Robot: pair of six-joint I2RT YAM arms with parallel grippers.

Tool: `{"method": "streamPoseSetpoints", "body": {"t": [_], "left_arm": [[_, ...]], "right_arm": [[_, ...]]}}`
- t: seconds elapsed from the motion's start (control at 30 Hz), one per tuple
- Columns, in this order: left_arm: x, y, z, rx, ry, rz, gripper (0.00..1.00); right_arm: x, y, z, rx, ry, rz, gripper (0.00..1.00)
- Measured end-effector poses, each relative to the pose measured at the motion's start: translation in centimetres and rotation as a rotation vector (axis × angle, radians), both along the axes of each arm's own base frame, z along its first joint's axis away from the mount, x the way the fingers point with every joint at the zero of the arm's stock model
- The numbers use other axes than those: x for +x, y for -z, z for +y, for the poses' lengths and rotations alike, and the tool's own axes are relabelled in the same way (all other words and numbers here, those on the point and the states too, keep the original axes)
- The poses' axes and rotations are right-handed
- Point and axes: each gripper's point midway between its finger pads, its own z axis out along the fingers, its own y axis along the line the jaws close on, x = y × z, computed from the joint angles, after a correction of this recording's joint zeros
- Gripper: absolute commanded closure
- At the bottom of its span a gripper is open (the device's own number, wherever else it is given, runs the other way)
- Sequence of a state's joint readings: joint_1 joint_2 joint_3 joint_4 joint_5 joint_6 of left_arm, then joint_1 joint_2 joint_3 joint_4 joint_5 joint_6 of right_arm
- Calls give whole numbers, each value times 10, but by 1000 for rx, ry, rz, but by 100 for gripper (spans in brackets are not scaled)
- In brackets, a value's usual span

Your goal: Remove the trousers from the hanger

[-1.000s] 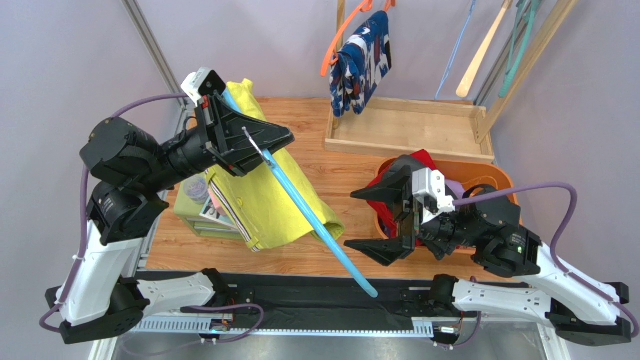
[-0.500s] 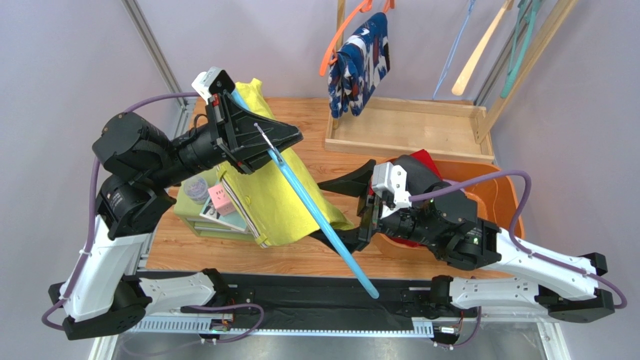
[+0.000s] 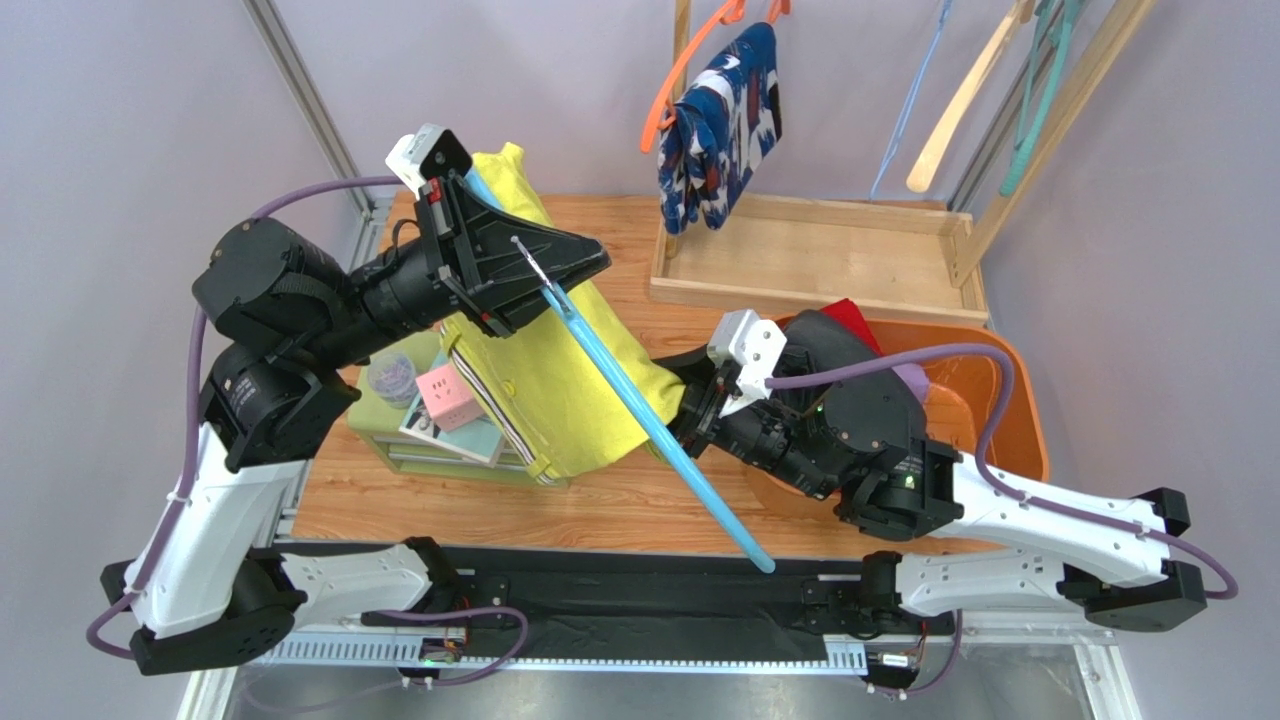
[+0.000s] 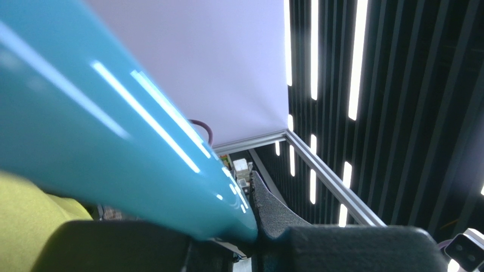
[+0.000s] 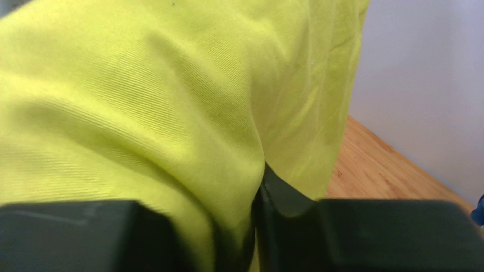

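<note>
Yellow-green trousers hang folded over a light blue hanger that slants from upper left down to the table's front edge. My left gripper is shut on the hanger's upper part; in the left wrist view the blue hanger fills the space between the pads of the left gripper. My right gripper is at the trousers' right edge, its jaws closed on a fold of the yellow-green trousers. Navy patterned trousers hang on an orange hanger at the back.
An orange basket at the right holds red trousers, partly hidden by the right arm. A wooden rack base stands at the back. A green drawer box with a pink cube lies under the yellow trousers at the left.
The right arm swung left from the basket to the yellow-green trousers, and its wide-open jaws closed on the cloth. The left arm shifted the hanger slightly.
</note>
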State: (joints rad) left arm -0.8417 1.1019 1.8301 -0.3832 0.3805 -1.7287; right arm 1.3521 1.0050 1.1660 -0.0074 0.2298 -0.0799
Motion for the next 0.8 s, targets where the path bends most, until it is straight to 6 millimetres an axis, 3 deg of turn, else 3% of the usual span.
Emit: {"method": "streamPoseSetpoints", "body": {"t": [0.03, 0.1, 0.23, 0.47, 0.8], "left_arm": [[1, 0, 0, 0, -3, -2, 100], [2, 0, 0, 1, -9, -2, 100], [4, 4, 1, 4, -21, 3, 100], [0, 29, 10, 50, -51, 27, 100], [-16, 61, 28, 91, -69, 2, 100]], "right_arm": [[2, -1, -2, 7, 15, 2, 92], [7, -3, -7, 14, 48, 3, 100], [11, -5, -17, 15, 86, 8, 100], [17, -8, -36, -43, 143, 28, 100], [22, -81, -58, -1, 203, 47, 100]]}}
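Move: The right hand's part-shut fingers are around the near right edge of the yellow trousers, whose middle lies level with it ahead, about 13 cm left and 8 cm higher. The blue hanger, gripped in the left fingers, is 14 cm left of the right hand, 4 cm back and 20 cm up; the orange basket is some 34 cm right, 17 cm ahead, far below. From the left hand the trousers' middle is 3 cm ahead, straight below by 12 cm. Right fingers close on the trousers, pull right, then up about 8 cm; left lowers the held hanger 6 cm. ##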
